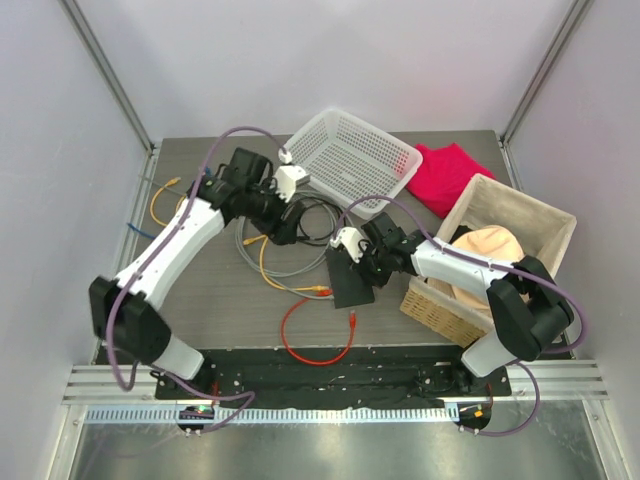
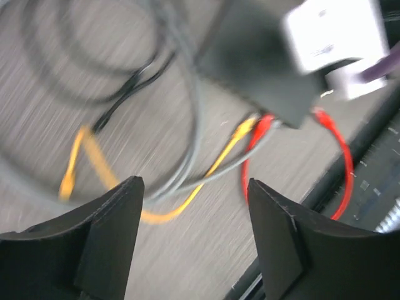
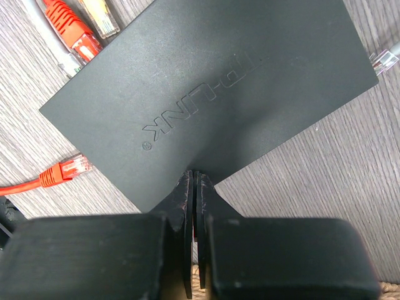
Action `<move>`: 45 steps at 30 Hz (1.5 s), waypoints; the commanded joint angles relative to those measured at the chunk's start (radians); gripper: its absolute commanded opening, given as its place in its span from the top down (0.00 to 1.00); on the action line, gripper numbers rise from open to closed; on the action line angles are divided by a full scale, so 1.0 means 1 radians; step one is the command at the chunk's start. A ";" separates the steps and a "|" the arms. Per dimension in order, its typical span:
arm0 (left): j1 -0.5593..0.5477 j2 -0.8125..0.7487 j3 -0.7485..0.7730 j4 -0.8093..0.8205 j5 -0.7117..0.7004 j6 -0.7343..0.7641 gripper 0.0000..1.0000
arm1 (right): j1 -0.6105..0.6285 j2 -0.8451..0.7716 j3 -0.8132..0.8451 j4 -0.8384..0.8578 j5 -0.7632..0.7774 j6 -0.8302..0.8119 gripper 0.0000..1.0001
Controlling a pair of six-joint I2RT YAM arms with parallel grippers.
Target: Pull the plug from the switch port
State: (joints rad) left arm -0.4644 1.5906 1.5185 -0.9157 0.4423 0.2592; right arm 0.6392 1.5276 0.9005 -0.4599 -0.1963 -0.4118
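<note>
The switch (image 1: 350,283) is a flat black box lying mid-table; it fills the right wrist view (image 3: 206,81). Red (image 3: 72,28), yellow (image 3: 99,15) and grey plugs sit at its far-left edge, also seen in the left wrist view (image 2: 261,127). My right gripper (image 3: 194,178) is shut, its tips resting on the switch's near edge (image 1: 362,262). My left gripper (image 2: 195,194) is open and empty, hovering over the cables left of the switch (image 1: 292,224).
A loose red plug (image 3: 65,170) lies beside the switch. Grey, yellow (image 1: 264,258) and red (image 1: 310,350) cables loop on the table. A white mesh basket (image 1: 352,160), a red cloth (image 1: 450,175) and a wicker basket (image 1: 440,310) stand behind and right.
</note>
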 commanded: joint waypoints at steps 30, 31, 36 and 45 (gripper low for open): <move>0.262 -0.444 -0.683 0.094 -0.807 0.584 1.00 | 0.002 0.071 0.011 -0.013 0.031 -0.012 0.99; 0.262 -0.470 -0.690 0.151 -0.823 0.563 1.00 | 0.004 0.075 0.012 -0.013 0.026 -0.010 0.99; 0.256 -0.498 -0.530 0.316 -0.804 0.312 1.00 | 0.005 0.101 0.038 -0.022 0.017 0.001 0.99; 0.256 -0.373 -0.291 0.488 -0.906 0.477 1.00 | 0.005 0.106 0.057 -0.023 0.034 -0.008 0.99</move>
State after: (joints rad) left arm -0.2115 1.1641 1.1522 -0.5755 -0.3836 0.6231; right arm 0.6395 1.5929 0.9665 -0.4500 -0.2043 -0.4091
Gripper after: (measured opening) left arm 0.055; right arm 0.029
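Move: The left hand, open and empty, hangs over the grey coil, some 18 cm above the table. The raised bend of the yellow cable is about 7 cm to its left, 2 cm ahead and 11 cm below. The switch lies 7 cm back and 13 cm right, 17 cm below; the black cable 4 cm ahead and 6 cm right, 18 cm down. From the right hand, shut on the switch's top, that bend is roughly 11 cm ahead, 22 cm left and 3 cm higher. Pinching the yellow cable at its bend, the left hand has first swung about 8 cm left and sunk 11 cm, then shut its fingers there. It drags the cable left and back, away from the switch, then lifts it some 15 cm while coming forward, the wrist tipping strongly upward. The closed right fingertips stay on the switch, sliding 2 cm forward and left. ##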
